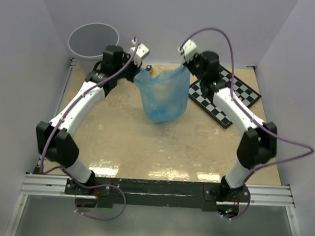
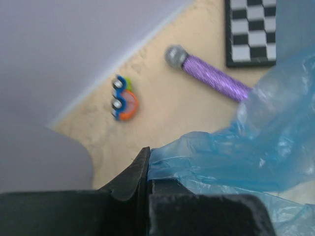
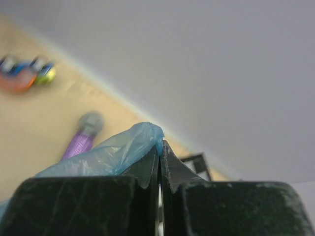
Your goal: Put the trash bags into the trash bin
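A blue translucent trash bag point(image 1: 162, 96) hangs spread between my two arms above the middle back of the table. My left gripper point(image 1: 136, 77) is shut on its left top corner, and the film point(image 2: 256, 147) bulges out to the right of my closed jaws point(image 2: 147, 169). The right top corner is pinched in my right gripper point(image 1: 187, 69), where a blue tuft point(image 3: 142, 140) pokes out at the fingertips point(image 3: 160, 152). The grey trash bin point(image 1: 93, 40) stands at the back left, just behind my left arm.
A black-and-white checkerboard point(image 1: 225, 96) lies at the back right under my right arm. A purple glittery microphone point(image 2: 209, 73) and a small orange-and-blue toy point(image 2: 124, 101) lie on the table near the back wall, behind the bag.
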`<state>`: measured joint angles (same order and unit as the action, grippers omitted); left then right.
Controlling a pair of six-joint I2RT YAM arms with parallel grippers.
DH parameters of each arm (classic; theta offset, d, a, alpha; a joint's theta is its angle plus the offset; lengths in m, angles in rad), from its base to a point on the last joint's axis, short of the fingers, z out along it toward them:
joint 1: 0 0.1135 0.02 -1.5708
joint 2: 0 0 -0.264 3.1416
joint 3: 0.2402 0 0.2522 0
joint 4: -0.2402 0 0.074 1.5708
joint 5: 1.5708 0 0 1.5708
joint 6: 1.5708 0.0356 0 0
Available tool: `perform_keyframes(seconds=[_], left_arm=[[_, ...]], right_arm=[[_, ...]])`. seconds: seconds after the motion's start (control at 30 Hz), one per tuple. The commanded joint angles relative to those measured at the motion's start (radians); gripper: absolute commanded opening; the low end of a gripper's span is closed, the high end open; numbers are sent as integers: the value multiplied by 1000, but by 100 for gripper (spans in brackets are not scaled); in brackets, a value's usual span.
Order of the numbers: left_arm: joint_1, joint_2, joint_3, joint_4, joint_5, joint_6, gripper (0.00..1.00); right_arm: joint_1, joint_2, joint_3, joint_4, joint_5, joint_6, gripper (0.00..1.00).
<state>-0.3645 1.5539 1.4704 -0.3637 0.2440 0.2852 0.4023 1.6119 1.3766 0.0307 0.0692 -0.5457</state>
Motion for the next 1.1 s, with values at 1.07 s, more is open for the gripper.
perform_keyframes(seconds=[1.07], left_arm=[[-372, -900, -723, -41, 258, 795, 0]], right_arm=[[222, -1032, -524, -387, -349, -334, 0]])
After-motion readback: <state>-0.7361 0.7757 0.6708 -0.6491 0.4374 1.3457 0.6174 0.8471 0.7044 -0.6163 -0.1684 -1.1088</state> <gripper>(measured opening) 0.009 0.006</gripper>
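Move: The trash bag hangs between the hands: its middle is about 11 cm right of the left hand, 3 cm back and 12 cm below, and about 8 cm left of the right, 8 cm back and 14 below. The bin stands roughly 17 cm ahead and 19 cm left of the left hand; the toy lies about 20 cm ahead and 2 right. From the right hand, the microphone is about 6 cm ahead and 3 left. Still pinching the bag's rim, both hands loop forward and up, then back, and whip down some 55 cm. ##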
